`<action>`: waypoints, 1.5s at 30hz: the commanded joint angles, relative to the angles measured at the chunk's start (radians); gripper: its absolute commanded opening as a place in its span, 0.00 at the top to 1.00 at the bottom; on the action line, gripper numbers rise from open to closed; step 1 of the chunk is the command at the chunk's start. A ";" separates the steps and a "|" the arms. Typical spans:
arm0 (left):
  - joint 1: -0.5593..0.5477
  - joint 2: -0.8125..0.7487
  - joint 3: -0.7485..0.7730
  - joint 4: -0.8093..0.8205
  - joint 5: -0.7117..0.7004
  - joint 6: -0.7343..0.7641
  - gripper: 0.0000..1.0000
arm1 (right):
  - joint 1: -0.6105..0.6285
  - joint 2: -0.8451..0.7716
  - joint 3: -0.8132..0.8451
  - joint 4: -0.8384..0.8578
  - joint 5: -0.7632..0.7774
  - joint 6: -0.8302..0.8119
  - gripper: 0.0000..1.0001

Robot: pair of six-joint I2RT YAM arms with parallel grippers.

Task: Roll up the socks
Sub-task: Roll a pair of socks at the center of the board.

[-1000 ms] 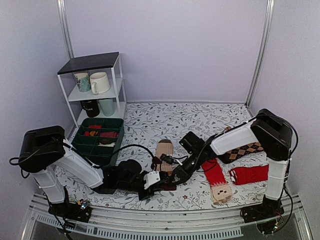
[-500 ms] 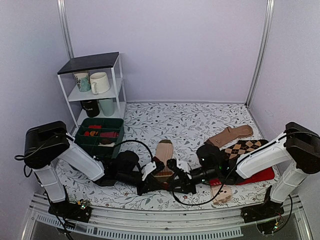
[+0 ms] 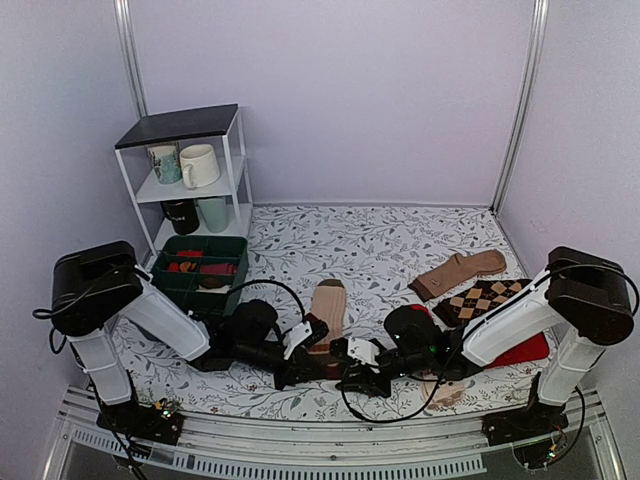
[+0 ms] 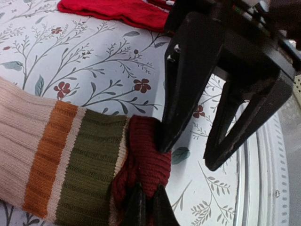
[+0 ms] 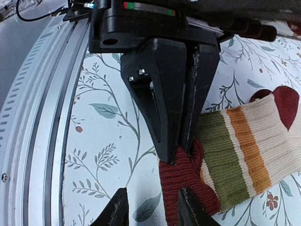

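The socks (image 3: 328,302) lie as a tan striped pair near the table's front, maroon toe toward me. In the left wrist view the toe (image 4: 148,160) is bunched up beside the green and orange stripes. My left gripper (image 4: 146,205) is shut on that toe fabric. My right gripper (image 5: 153,209) faces it from the other side, open. One of its fingers (image 5: 190,207) rests on the maroon toe (image 5: 186,176) and the other stands over bare tablecloth. In the top view both grippers, left (image 3: 316,358) and right (image 3: 346,370), meet low at the toe.
A green divided bin (image 3: 195,275) and a white shelf with mugs (image 3: 190,165) stand at the left. A brown sock (image 3: 460,270), argyle socks (image 3: 485,298) and red socks (image 3: 522,350) lie at the right. The metal front rail (image 5: 33,117) runs close to the grippers.
My right arm turned and shifted a little, keeping its gripper, now opened wider, at the sock's toe opposite the left one. The left gripper kept its grip.
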 commanded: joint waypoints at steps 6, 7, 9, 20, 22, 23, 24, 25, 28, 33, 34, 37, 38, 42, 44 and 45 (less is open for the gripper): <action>0.001 0.063 -0.033 -0.171 -0.002 -0.009 1.00 | 0.000 0.085 0.029 -0.071 0.082 -0.010 0.72; 0.002 0.062 -0.033 -0.171 0.000 -0.007 1.00 | -0.001 0.092 0.030 -0.079 0.082 0.000 0.74; 0.003 0.058 -0.037 -0.160 0.006 -0.003 1.00 | 0.000 0.108 0.035 -0.102 0.091 0.013 0.77; 0.004 0.031 -0.056 -0.121 0.016 0.009 0.92 | -0.001 0.266 0.142 -0.295 0.113 0.101 0.99; 0.004 -0.002 -0.063 -0.120 -0.012 0.019 0.84 | -0.001 0.280 0.170 -0.344 0.066 0.125 1.00; 0.003 -0.021 -0.067 -0.123 -0.034 0.028 0.81 | -0.001 0.284 0.185 -0.389 0.045 0.142 1.00; 0.004 -0.047 -0.068 -0.133 -0.062 0.041 0.76 | -0.001 0.288 0.199 -0.426 0.025 0.154 1.00; 0.003 -0.077 -0.072 -0.144 -0.098 0.055 0.72 | -0.002 0.290 0.218 -0.465 0.001 0.169 1.00; 0.004 -0.184 -0.088 -0.184 -0.198 0.109 0.63 | -0.004 0.293 0.281 -0.606 -0.046 0.211 1.00; -0.031 -0.383 -0.148 -0.192 -0.324 0.186 0.55 | -0.047 0.298 0.386 -0.830 -0.137 0.287 1.00; -0.045 -0.409 -0.165 -0.180 -0.341 0.194 0.53 | -0.066 0.301 0.402 -0.864 -0.167 0.301 1.00; -0.083 -0.464 -0.228 -0.122 -0.354 0.202 0.50 | -0.132 0.316 0.448 -0.944 -0.230 0.328 1.00; -0.097 -0.476 -0.245 -0.105 -0.357 0.200 0.50 | -0.150 0.322 0.462 -0.960 -0.250 0.335 1.00; -0.165 -0.527 -0.293 -0.042 -0.396 0.205 0.46 | -0.191 0.368 0.518 -1.025 -0.299 0.336 1.00; -0.192 -0.548 -0.309 -0.010 -0.426 0.234 0.44 | -0.193 0.397 0.550 -1.070 -0.305 0.317 1.00; -0.201 -0.551 -0.310 -0.001 -0.443 0.253 0.42 | -0.193 0.409 0.562 -1.086 -0.308 0.306 1.00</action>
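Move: The rolled maroon cuff lies about 3 cm to the right of the left hand point, level with it and at its height; the left fingers already pinch its left part. From the right hand, open at its right end, the cuff's middle is about 4 cm left, 2 cm ahead and 2 cm below. The striped sock body stretches out beyond, its middle some 12 cm ahead and 3 cm left of the right hand. The red Santa sock is about 17 cm to that hand's right and 5 cm ahead. Slide the right gripper forward, left and down onto the rolled cuff and shut it there while the left keeps its pinch. Then open the left to about half, going forward-left, then up and back, to finish some 6 cm left and 5 cm higher. With the right still shut, press on left, then come back right and forward, rolling its top forward about 40 degrees. ##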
